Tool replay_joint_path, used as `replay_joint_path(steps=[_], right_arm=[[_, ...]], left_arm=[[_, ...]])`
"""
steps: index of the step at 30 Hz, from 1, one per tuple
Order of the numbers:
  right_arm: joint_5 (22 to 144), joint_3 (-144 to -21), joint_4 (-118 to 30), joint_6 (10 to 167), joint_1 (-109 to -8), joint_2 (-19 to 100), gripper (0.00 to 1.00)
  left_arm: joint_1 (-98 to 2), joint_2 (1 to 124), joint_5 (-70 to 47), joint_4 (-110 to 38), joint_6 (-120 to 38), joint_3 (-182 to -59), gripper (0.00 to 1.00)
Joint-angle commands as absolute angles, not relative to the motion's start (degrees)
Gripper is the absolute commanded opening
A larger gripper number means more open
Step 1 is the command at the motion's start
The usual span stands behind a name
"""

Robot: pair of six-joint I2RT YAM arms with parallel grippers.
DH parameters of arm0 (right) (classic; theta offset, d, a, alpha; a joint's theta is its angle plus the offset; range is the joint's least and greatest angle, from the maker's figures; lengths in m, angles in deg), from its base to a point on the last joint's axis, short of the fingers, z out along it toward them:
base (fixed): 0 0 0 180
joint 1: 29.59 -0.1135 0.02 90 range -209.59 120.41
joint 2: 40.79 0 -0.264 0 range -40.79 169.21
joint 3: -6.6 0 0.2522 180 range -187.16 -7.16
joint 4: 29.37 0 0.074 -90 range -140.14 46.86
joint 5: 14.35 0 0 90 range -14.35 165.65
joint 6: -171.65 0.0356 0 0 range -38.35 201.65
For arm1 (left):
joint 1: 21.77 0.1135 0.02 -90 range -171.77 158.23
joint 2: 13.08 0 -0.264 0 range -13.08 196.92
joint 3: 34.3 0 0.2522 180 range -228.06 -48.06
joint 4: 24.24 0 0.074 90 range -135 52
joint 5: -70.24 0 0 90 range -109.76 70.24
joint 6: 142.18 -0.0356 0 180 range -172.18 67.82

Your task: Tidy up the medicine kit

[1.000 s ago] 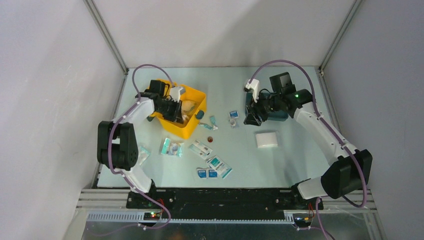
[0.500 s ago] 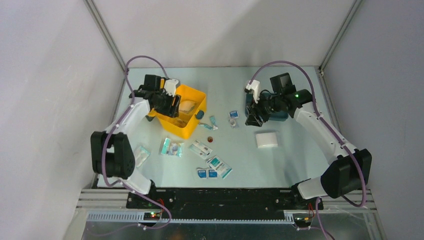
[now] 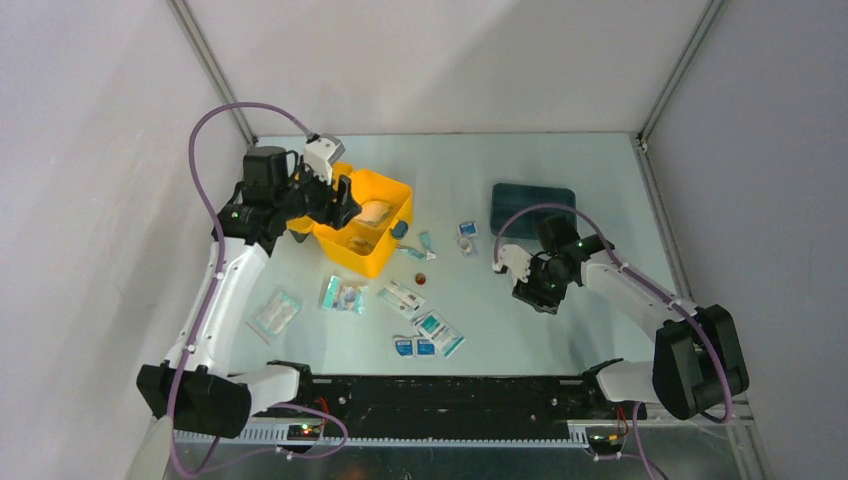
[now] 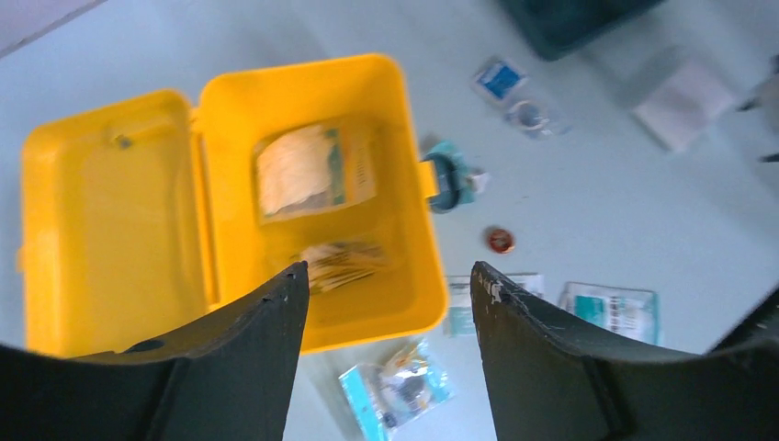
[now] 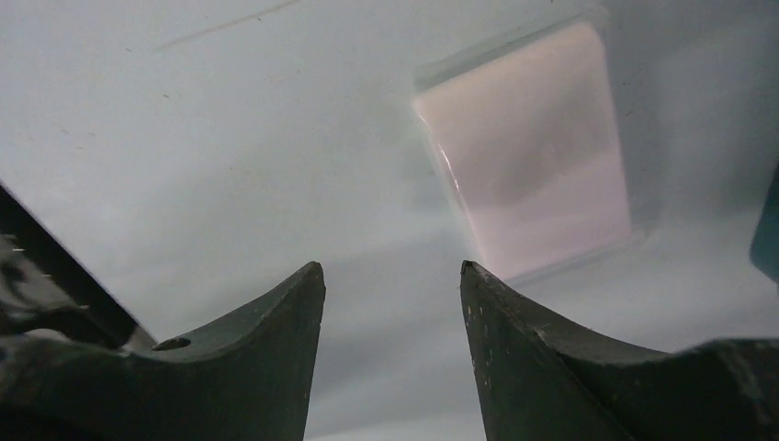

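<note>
The medicine kit is a bright yellow box, standing open at the back left of the table. In the left wrist view its lid lies folded out to the left, and the kit's tub holds a pale packet and another packet. My left gripper hovers above the kit's left edge, open and empty. My right gripper is low over the table at centre right, open with nothing between its fingers. A white pad lies just beyond its right fingertip.
A flat dark teal tray sits at the back right. Several sachets lie loose in front of the kit. A small red-brown disc and a blue packet lie mid-table.
My left gripper has risen out of the kit and opened. My right arm has swung from the teal tray toward the near side, down over the white pad.
</note>
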State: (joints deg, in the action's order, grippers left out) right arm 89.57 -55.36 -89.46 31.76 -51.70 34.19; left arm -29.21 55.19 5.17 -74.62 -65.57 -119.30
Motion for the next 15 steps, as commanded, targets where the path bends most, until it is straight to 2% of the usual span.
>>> replay_joint_path(steps=[1,6,10,15], right_arm=[[81.3,-53.2,-82.0,24.9,-53.8,34.4,0.60],[76.4,-51.8,-76.0,23.1,-55.2,39.5,0.54],[71.7,-50.4,-70.6,22.3,-56.1,42.7,0.44],[69.5,-49.6,-67.2,22.9,-56.6,43.3,0.20]], left_arm=[[-30.5,53.0,15.3,-73.2,-62.9,-119.9,0.70],[-30.9,52.9,15.4,-72.8,-61.4,-119.6,0.70],[-31.1,52.2,14.7,-72.6,-61.5,-118.5,0.70],[-31.4,51.7,14.5,-72.0,-61.2,-117.5,0.70]])
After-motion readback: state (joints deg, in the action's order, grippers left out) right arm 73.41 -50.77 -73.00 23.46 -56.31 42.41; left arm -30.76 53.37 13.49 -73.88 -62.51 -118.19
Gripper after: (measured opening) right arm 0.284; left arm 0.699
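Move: The white pack lies about 8 cm ahead of the right hand, 3 cm to its left and some 5 cm below. The teal tray is beyond it, roughly 26 cm ahead of that hand and 3 cm left; a small clear bag sits about 18 cm ahead and 21 cm left. From the left hand the white pack is some 52 cm to the right, 2 cm back and 25 cm below. Right hand goes about 5 cm forward, 4 down, closing to pinch the white pack's near-right corner; left drifts right-back. ##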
